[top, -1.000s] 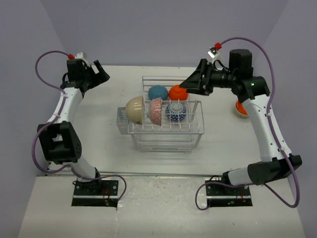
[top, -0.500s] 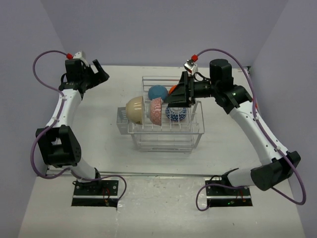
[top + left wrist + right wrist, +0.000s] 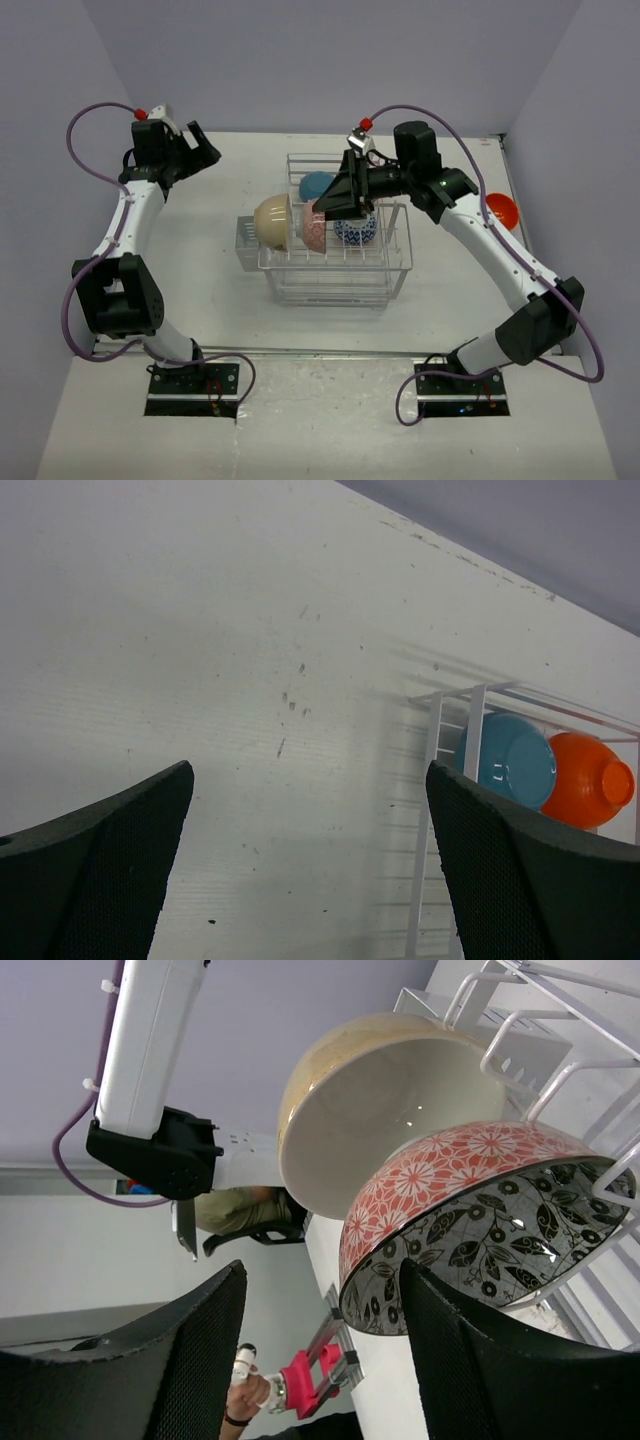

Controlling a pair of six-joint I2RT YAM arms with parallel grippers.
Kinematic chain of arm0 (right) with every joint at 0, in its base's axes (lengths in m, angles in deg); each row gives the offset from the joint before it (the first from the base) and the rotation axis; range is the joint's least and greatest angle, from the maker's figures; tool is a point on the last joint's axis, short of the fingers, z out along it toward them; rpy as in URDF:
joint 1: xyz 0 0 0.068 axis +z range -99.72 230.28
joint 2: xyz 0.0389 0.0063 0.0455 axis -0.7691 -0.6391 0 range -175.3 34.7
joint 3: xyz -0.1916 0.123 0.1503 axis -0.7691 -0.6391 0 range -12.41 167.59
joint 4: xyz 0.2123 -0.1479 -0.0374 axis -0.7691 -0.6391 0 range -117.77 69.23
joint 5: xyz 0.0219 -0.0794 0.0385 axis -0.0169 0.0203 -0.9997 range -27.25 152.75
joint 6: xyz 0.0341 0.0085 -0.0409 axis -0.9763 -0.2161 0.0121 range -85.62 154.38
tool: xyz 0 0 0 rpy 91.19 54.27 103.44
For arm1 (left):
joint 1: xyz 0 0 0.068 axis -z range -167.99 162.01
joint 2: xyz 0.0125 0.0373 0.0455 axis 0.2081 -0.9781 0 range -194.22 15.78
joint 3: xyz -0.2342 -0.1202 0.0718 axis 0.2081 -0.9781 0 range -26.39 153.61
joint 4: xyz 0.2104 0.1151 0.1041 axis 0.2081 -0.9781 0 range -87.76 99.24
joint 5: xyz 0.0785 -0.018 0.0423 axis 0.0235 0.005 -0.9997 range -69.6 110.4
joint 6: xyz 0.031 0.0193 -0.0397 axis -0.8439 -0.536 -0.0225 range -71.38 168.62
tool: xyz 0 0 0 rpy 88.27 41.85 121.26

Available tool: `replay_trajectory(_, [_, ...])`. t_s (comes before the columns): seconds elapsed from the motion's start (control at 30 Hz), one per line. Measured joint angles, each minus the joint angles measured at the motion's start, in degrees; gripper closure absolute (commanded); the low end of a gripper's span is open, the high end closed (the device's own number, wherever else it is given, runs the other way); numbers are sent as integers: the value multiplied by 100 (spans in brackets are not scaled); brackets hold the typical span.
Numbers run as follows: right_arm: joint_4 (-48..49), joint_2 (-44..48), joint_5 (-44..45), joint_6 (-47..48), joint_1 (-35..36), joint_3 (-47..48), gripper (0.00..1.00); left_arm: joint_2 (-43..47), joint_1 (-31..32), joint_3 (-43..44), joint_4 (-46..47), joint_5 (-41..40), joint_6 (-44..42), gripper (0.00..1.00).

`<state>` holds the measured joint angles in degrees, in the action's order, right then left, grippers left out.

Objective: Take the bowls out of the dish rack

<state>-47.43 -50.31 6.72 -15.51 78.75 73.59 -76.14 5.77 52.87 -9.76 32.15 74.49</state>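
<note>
The white wire dish rack (image 3: 385,272) stands mid-table. In it stand a cream bowl (image 3: 272,220), a pink patterned bowl (image 3: 314,228), a blue-and-white bowl (image 3: 354,231) and a blue bowl (image 3: 316,184). The left wrist view shows the blue bowl (image 3: 510,762) beside an orange bowl (image 3: 590,780) in the rack. My right gripper (image 3: 335,206) hangs over the rack, open. In its wrist view the pink bowl (image 3: 440,1185) has its rim between the fingers (image 3: 185,1355), with the cream bowl (image 3: 390,1110) behind. My left gripper (image 3: 196,148) is open at the far left, over bare table.
Another orange bowl (image 3: 501,209) lies on the table at the right, near the edge. A small clear cutlery cup (image 3: 243,234) hangs on the rack's left side. In the right wrist view, a person's hand with a red device shows beyond the table.
My right arm has swung left from beside the rack's back right corner to over the pink bowl, uncovering the orange bowl on the table. The left arm has barely moved.
</note>
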Motion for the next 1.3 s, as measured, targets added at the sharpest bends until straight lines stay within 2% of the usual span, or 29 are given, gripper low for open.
replay_trajectory(0.43, [483, -83, 111, -306, 157, -273, 48, 0, 0, 46, -2, 4, 0, 2])
replay_trajectory(0.77, [627, -173, 219, -459, 201, -315, 59, 0, 0, 131, 0, 9, -2, 2])
replay_trajectory(0.97, [831, -173, 227, -649, 201, -518, 72, 0, 0, 164, -4, 9, -15, 2])
replay_trajectory(1.1, [990, -136, 227, -734, 216, -551, 85, 0, 0, 229, -2, 15, -20, 2])
replay_trajectory(1.17, [1016, -83, 192, -857, 223, -612, 99, 0, 0, 238, -2, 20, -42, 2])
replay_trajectory(1.3, [1034, 24, 149, -949, 232, -726, 100, 0, 0, 243, -2, 22, -94, 2])
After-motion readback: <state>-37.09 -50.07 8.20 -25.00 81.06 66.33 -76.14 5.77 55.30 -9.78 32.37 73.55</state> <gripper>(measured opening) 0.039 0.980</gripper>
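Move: Just below the right hand, and about 4 cm to its left, is the pink patterned bowl, on edge with its mouth facing right; its middle is some 7 cm down and neither ahead nor back. The beige bowl stands 9 cm farther left of it, level with it fore and aft. Lower in the rack are the blue-and-white bowl, about 6 cm right and 3 cm ahead of the hand, and the blue bowl, 12 cm ahead and 2 cm left. From the left hand the pink bowl is roughly 22 cm back, 23 cm right and 5 cm higher. Easing left and down by about 2 cm each, the right hand brings its partly open fingers over the upper rim of the pink patterned bowl, one inside and one outside. They narrow steadily, then shut quickly at the end and pinch the thin wall, the hand drawing back about 1 cm as they close. ##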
